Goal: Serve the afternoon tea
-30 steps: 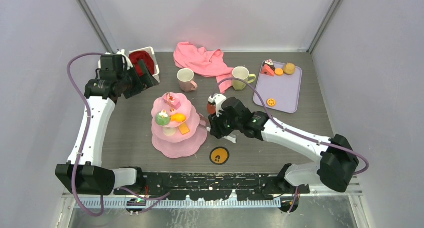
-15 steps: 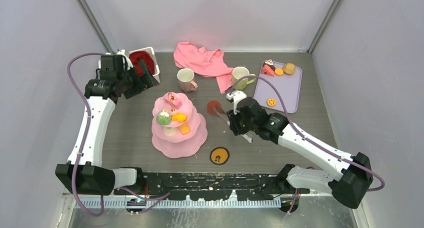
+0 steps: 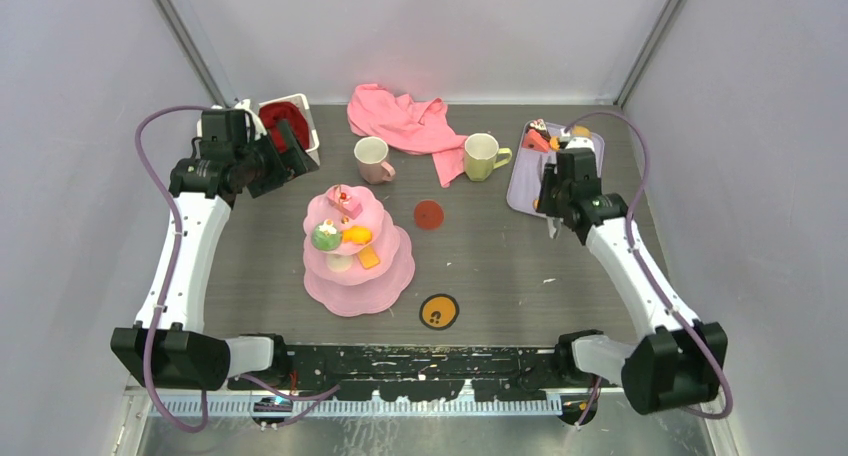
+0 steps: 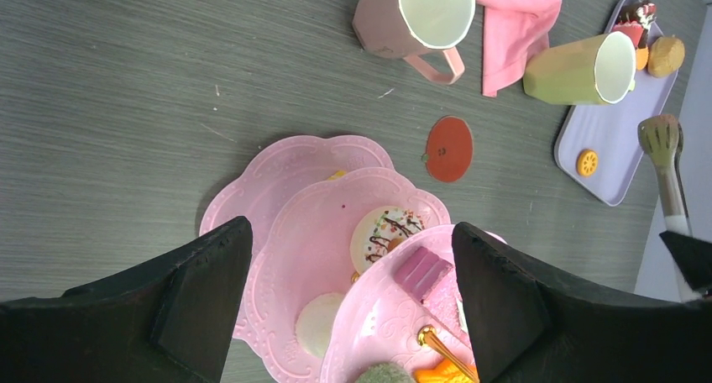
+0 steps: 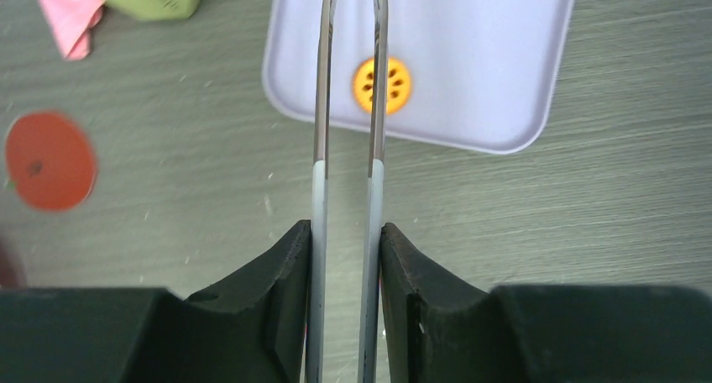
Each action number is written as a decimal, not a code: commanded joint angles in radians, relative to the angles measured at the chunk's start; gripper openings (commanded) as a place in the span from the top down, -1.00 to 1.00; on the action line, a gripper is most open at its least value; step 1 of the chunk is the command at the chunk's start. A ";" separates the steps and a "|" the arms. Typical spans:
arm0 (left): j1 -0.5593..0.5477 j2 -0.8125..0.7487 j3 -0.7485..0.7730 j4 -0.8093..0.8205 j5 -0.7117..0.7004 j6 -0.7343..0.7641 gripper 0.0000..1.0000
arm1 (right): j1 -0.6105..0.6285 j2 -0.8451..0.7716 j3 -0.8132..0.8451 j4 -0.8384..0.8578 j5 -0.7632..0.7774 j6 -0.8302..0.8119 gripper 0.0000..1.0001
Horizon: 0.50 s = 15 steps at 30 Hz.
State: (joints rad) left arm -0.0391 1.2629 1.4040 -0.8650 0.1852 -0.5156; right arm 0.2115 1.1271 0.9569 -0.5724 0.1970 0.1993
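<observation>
The pink three-tier cake stand (image 3: 355,298) stands mid-table with toy pastries on it, among them a green ball (image 3: 324,238) and an orange piece (image 3: 356,236). Behind it are the pale pink mug (image 3: 372,159) and the yellow-green mug (image 3: 481,157). My right gripper (image 5: 346,232) is shut on metal tongs (image 5: 323,106), with one arm over an orange cookie (image 5: 382,85) on the lilac tray (image 3: 572,194). A red disc (image 3: 429,214) lies on the table. At the back left, my left gripper (image 4: 348,232) hangs open and empty.
More toy pastries (image 3: 540,136) sit at the tray's far end. A pink cloth (image 3: 400,121) lies at the back, and a white basket with red cloth (image 3: 288,116) beside the left gripper. A black-and-yellow disc (image 3: 438,312) lies near the front edge.
My right arm swung from beside the cake stand to the lilac tray, leaving the red disc on the table. The tongs' arms closed in. The left arm stayed still.
</observation>
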 commanded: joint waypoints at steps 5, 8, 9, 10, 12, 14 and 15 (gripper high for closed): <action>0.004 -0.003 0.045 0.015 0.023 0.023 -0.76 | -0.149 0.206 0.153 0.182 -0.102 0.044 0.52; 0.004 -0.001 0.050 0.009 0.022 0.029 -0.76 | -0.150 0.273 0.214 0.199 -0.110 0.045 0.47; 0.004 -0.001 0.050 0.008 0.021 0.030 -0.76 | -0.150 0.291 0.230 0.204 -0.109 0.045 0.44; 0.004 0.000 0.050 0.008 0.018 0.031 -0.76 | -0.150 0.312 0.249 0.206 -0.105 0.043 0.41; 0.004 -0.002 0.049 0.009 0.019 0.031 -0.76 | -0.150 0.357 0.289 0.203 -0.098 0.032 0.36; 0.004 -0.002 0.047 0.009 0.019 0.031 -0.76 | -0.150 0.391 0.316 0.201 -0.095 0.029 0.32; 0.004 -0.002 0.046 0.009 0.019 0.031 -0.76 | -0.150 0.402 0.322 0.209 -0.100 0.030 0.30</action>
State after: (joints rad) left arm -0.0391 1.2678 1.4063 -0.8692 0.1875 -0.5076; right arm 0.0616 1.5043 1.1961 -0.4534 0.1043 0.2317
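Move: The right hand, holding the tongs, has the red cake slice on the tray about 23 cm ahead, 1 cm to its right and 14 cm below. The orange slice lies level with that cake and 5 cm right of it. The yellow slice is 5 cm ahead of the hand, 2 cm right; the green mug 15 cm ahead, 13 cm left. From the left hand, the red slice lies about 21 cm ahead, 56 cm right, 23 cm below. Still gripping the tongs, the right hand reaches roughly 10 cm forward over the tray towards the red cake slice. ##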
